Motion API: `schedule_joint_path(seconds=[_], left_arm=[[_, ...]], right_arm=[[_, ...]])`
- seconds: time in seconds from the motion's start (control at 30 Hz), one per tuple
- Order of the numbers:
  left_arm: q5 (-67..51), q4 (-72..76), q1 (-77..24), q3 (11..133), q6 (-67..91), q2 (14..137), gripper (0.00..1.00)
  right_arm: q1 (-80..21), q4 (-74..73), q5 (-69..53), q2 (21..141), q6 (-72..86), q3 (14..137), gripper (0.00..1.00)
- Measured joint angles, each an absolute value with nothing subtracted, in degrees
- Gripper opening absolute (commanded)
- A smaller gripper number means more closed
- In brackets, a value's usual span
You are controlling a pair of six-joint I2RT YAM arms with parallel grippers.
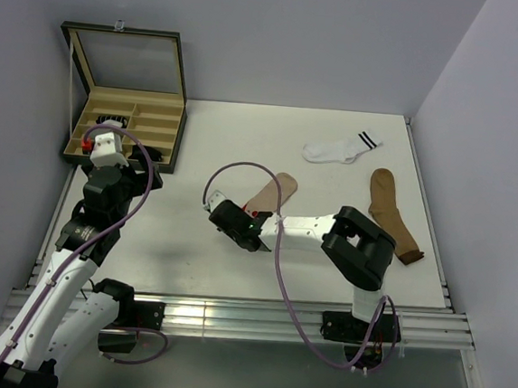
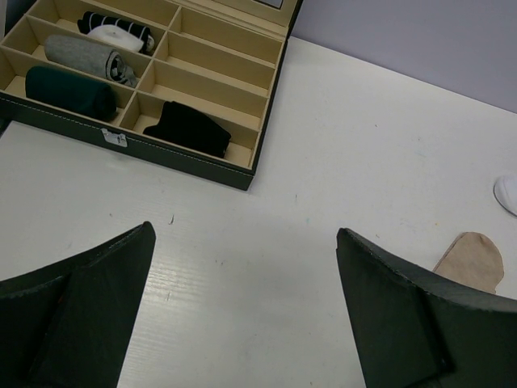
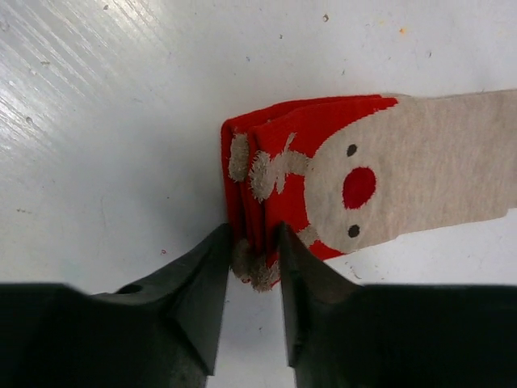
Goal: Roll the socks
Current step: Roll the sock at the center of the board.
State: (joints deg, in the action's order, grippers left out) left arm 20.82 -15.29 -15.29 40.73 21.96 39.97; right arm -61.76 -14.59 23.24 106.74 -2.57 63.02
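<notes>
The beige sock (image 1: 273, 195) with a red patterned cuff (image 3: 279, 129) lies flat mid-table. In the right wrist view its beige leg (image 3: 428, 162) runs off to the right. My right gripper (image 1: 246, 220) is closing on the near edge of the folded cuff (image 3: 254, 242). A white sock with black cuff stripes (image 1: 340, 149) lies at the back right. A brown sock (image 1: 393, 215) lies at the right. My left gripper (image 1: 117, 159) hovers open and empty over bare table (image 2: 245, 230), in front of the box. The beige sock's toe (image 2: 472, 259) shows at its right.
An open dark box (image 1: 178, 142) with beige compartments stands at the back left, its lid upright. In the left wrist view its front wall (image 2: 161, 149) faces me; it holds rolled socks: black (image 2: 190, 128), dark green (image 2: 69, 93), grey (image 2: 85, 58), black-and-white (image 2: 117, 32). Walls enclose the table.
</notes>
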Motion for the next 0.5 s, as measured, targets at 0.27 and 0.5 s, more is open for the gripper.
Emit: schedule_joint_path(seconds=[0.27,0.5], left_arm=[[20.80,-15.27,-15.18,40.73,21.96,39.97,1.00],[20.14,-15.14,-15.18,40.73,21.93,40.12,0.99]], right_arm=[[-62.00,-13.76,24.91,108.14,-2.55,63.64,0.04],[-61.49,-14.26,20.86,108.20,-2.28,65.19,0.00]])
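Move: The sock's red end, already folded over, lies at the right fingertips: its middle is about 2 cm ahead, 1 cm left and 1 cm below, with the near edge of the fold between the half-open fingers. The sock's tan end stretches away to some 9 cm ahead and 8 cm right of this hand. The white sock lies roughly 21 cm ahead and 26 cm right. From the idle left hand, the red end is about 3 cm back, 25 cm right and 24 cm down. The near edge of the sock's red fold is pinched between the right fingertips, which close from a little under half open to practically shut while the hand noses barely half a centimetre forward and down. Once shut, the hand starts to the left, drawing the fold along by some 1.5 cm, its pitch hardly changed and the fingers still pointing steeply down. ##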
